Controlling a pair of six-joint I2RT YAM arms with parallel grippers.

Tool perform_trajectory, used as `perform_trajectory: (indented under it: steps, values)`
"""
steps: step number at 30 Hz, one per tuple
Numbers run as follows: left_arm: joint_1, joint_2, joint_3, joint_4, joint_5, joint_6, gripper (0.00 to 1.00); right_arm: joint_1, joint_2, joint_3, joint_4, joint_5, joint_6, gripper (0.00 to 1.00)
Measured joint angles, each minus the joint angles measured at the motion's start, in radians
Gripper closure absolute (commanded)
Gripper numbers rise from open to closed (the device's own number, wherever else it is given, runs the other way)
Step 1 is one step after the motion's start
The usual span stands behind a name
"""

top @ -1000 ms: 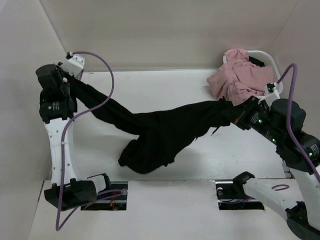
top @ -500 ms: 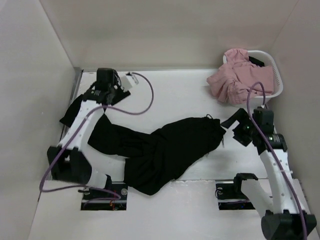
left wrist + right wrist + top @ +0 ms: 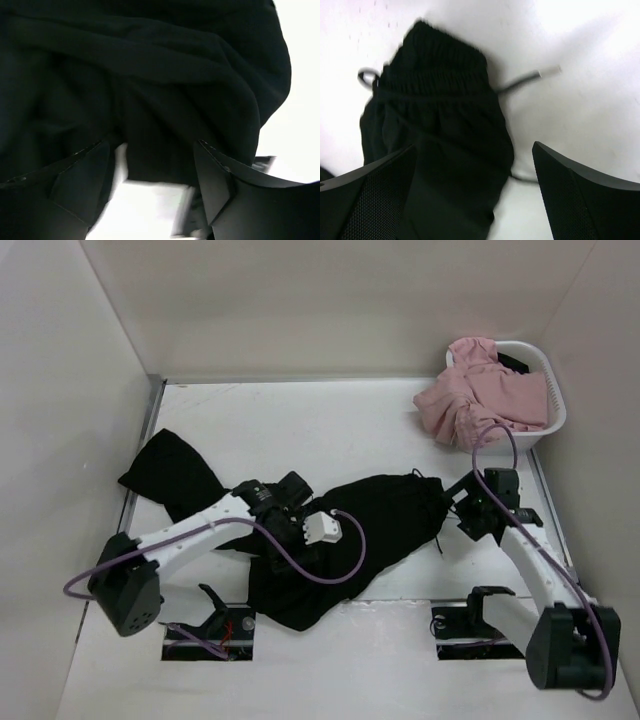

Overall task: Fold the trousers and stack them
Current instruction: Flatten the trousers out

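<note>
The black trousers (image 3: 380, 515) lie crumpled across the table, one leg reaching the left wall and a fold hanging over the near edge. My left gripper (image 3: 287, 530) hovers low over their middle, jaws open and empty. In the left wrist view it (image 3: 150, 145) frames dark cloth (image 3: 175, 75) and a cloth edge. My right gripper (image 3: 462, 502) is open and empty at the waistband end. In the right wrist view it (image 3: 474, 146) straddles the gathered waistband (image 3: 445, 115), with a drawstring (image 3: 525, 80) trailing onto the table.
A white basket (image 3: 553, 390) at the back right holds pink clothing (image 3: 475, 395) that spills over its rim. Walls close in at the left, back and right. Two cut-out slots (image 3: 210, 625) sit in the near ledge by the arm bases.
Both grippers have let go of the trousers, which were held stretched in the air and now lie on the table. The left arm swung from the far left to the middle; the right arm lowered.
</note>
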Motion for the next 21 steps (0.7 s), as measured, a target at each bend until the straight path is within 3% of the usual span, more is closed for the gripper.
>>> perform_trajectory:
  steps: [5, 7, 8, 10, 11, 14, 15, 21]
  values:
    - [0.002, 0.116, -0.038, 0.091, 0.061, -0.095, 0.36, 0.025, 0.208, 0.000, 0.159, 0.004, 0.027, 0.08]
    - [-0.006, 0.117, -0.072, 0.135, 0.074, -0.113, 0.44, 0.048, 0.249, 0.000, 0.192, 0.004, 0.038, 0.14]
    - [-0.011, 0.118, -0.093, 0.156, 0.076, -0.120, 0.54, 0.056, 0.267, 0.000, 0.208, 0.004, 0.041, 0.19]
    - [-0.019, 0.135, -0.145, 0.197, 0.074, -0.131, 0.78, 0.068, 0.303, -0.004, 0.249, 0.000, 0.046, 0.38]
    - [-0.019, 0.155, -0.166, 0.211, 0.074, -0.136, 0.90, 0.072, 0.320, -0.009, 0.270, -0.002, 0.046, 0.53]
    - [0.019, 0.237, -0.177, 0.234, 0.073, -0.152, 1.00, 0.082, 0.359, -0.026, 0.316, -0.010, 0.055, 0.92]
    - [0.044, 0.245, -0.169, 0.231, 0.077, -0.160, 1.00, 0.088, 0.361, -0.032, 0.323, -0.011, 0.063, 1.00]
    - [0.351, 0.194, -0.053, 0.241, -0.061, -0.137, 1.00, 0.124, 0.190, -0.064, 0.296, -0.005, 0.078, 1.00]
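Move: The bunched trouser cloth to be pinched lies some 8 cm below the left hand and 2 cm back. From that hand, the near leg's hem is about 12 cm back and 1 cm right, over the table's front edge; the far leg's hem is about 19 cm ahead and 28 cm left. For the right hand, the trousers' waist end is roughly 4 cm ahead, 3 cm left and 6 cm down; the basket stands about 20 cm ahead and 9 cm right. Both hands pinch the trousers: the left sinks about 8 cm and shuts on the bunched cloth, then sweeps it forward some 10 cm, rising and drifting left while turning counter-clockwise. The right goes down and forward with a leftward drift, shuts on the waist end by the drawstring, then lifts roughly 3 cm, still edging left. ##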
